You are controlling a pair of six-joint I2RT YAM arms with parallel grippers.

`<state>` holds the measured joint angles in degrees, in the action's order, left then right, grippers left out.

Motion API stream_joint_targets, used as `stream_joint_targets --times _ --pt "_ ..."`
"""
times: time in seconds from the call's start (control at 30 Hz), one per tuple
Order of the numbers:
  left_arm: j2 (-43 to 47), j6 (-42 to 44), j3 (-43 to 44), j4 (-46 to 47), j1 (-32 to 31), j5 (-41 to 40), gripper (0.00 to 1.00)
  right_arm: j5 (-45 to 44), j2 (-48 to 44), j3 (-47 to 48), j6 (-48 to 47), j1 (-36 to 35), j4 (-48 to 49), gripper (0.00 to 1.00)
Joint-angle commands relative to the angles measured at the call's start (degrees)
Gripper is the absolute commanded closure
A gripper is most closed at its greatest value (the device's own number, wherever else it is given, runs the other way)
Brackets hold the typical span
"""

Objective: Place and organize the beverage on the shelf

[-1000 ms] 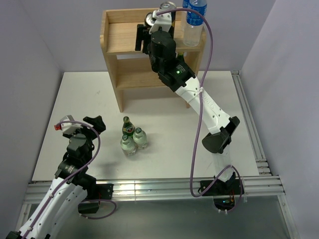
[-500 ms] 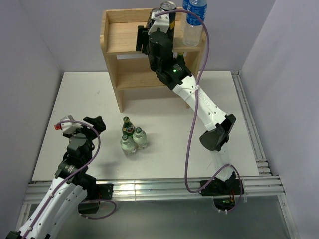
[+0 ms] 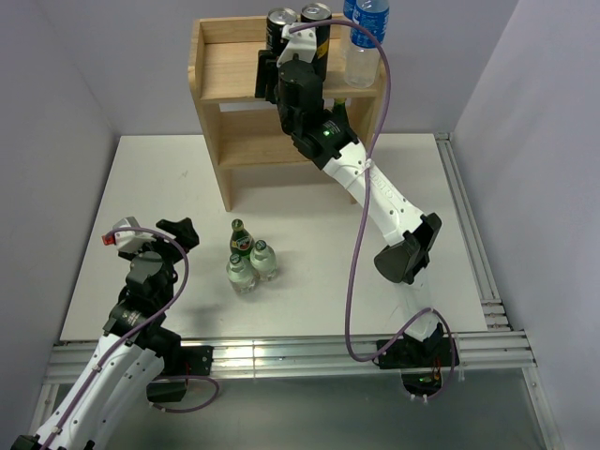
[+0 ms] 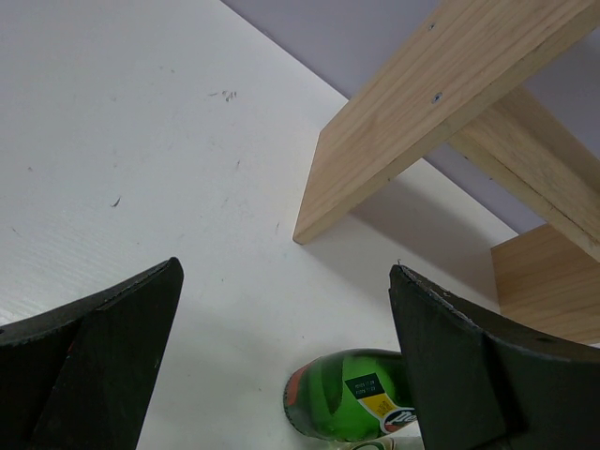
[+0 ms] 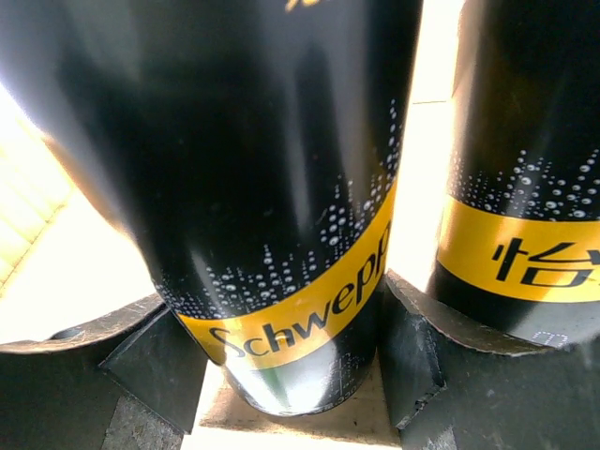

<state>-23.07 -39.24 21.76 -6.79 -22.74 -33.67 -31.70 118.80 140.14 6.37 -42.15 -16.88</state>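
The pale wooden shelf (image 3: 225,70) stands at the back of the table. On its upper board are two black and yellow cans and two clear water bottles (image 3: 366,37). My right gripper (image 3: 278,49) reaches onto that board and is shut low on the left can (image 3: 279,21), which stands upright on the wood (image 5: 281,187) beside the other can (image 5: 525,187). My left gripper (image 3: 178,232) is open and empty over the table. A green bottle (image 3: 240,236) and two clear bottles (image 3: 264,258) stand together to its right. The green bottle (image 4: 352,408) shows low between my left fingers.
The shelf's left side panel (image 4: 412,122) stands on the white table (image 3: 141,187) beyond my left gripper. The lower shelf board (image 3: 253,141) is partly hidden by my right arm. Grey walls close in at the back and on both sides.
My right gripper has brought the can from a tilted hold to upright on the upper board beside the other can. The left arm has not moved.
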Motion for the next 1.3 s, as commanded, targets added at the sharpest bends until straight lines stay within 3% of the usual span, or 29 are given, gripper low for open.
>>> stream_joint_targets --times 0.0,0.37,0.63,0.77,0.83,1.27 --pt "0.2 -0.6 -0.5 1.0 -0.2 0.6 0.01 0.5 0.6 0.6 0.7 0.4 2.4 0.31" --pt "0.3 -0.7 -0.5 0.8 -0.2 0.6 0.01 0.2 2.3 0.5 -0.1 0.3 4.3 0.37" --pt "0.1 -0.6 -0.4 1.2 -0.2 0.8 0.01 0.3 3.4 -0.1 -0.3 0.7 4.3 0.33" --pt "0.0 -0.6 -0.3 1.0 -0.2 0.7 0.01 0.3 3.5 -0.2 -0.2 0.6 3.7 0.21" --pt "0.2 -0.5 -0.4 1.0 -0.2 0.7 0.01 0.2 3.2 -0.9 -0.1 0.7 3.6 0.09" --pt "0.2 -0.5 -0.2 1.0 -0.2 0.6 0.01 0.2 1.2 -3.7 0.9 0.2 3.4 0.07"
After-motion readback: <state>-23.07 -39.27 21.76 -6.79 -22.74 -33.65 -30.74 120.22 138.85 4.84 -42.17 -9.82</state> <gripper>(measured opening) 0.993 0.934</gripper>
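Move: The right hand still has the second black can low between its fingers on the top shelf; the can's middle is roughly 3 cm above the hand, level with it forward and sideways. The first black can stands about 7 cm to this hand's right and 1 cm farther out, the front water bottle some 17 cm to the right and level. From the left hand the second can lies about 23 cm ahead, 25 cm right and 30 cm up. With the second black can still between the fingers, the right hand eases it about 1 cm forward and 1 cm left across the top shelf, away from the first can. Towards the end of this shift the fingers open to nearly full width and let go of it, and the hand stays around its lower part, having tipped up by some 5 degrees. ##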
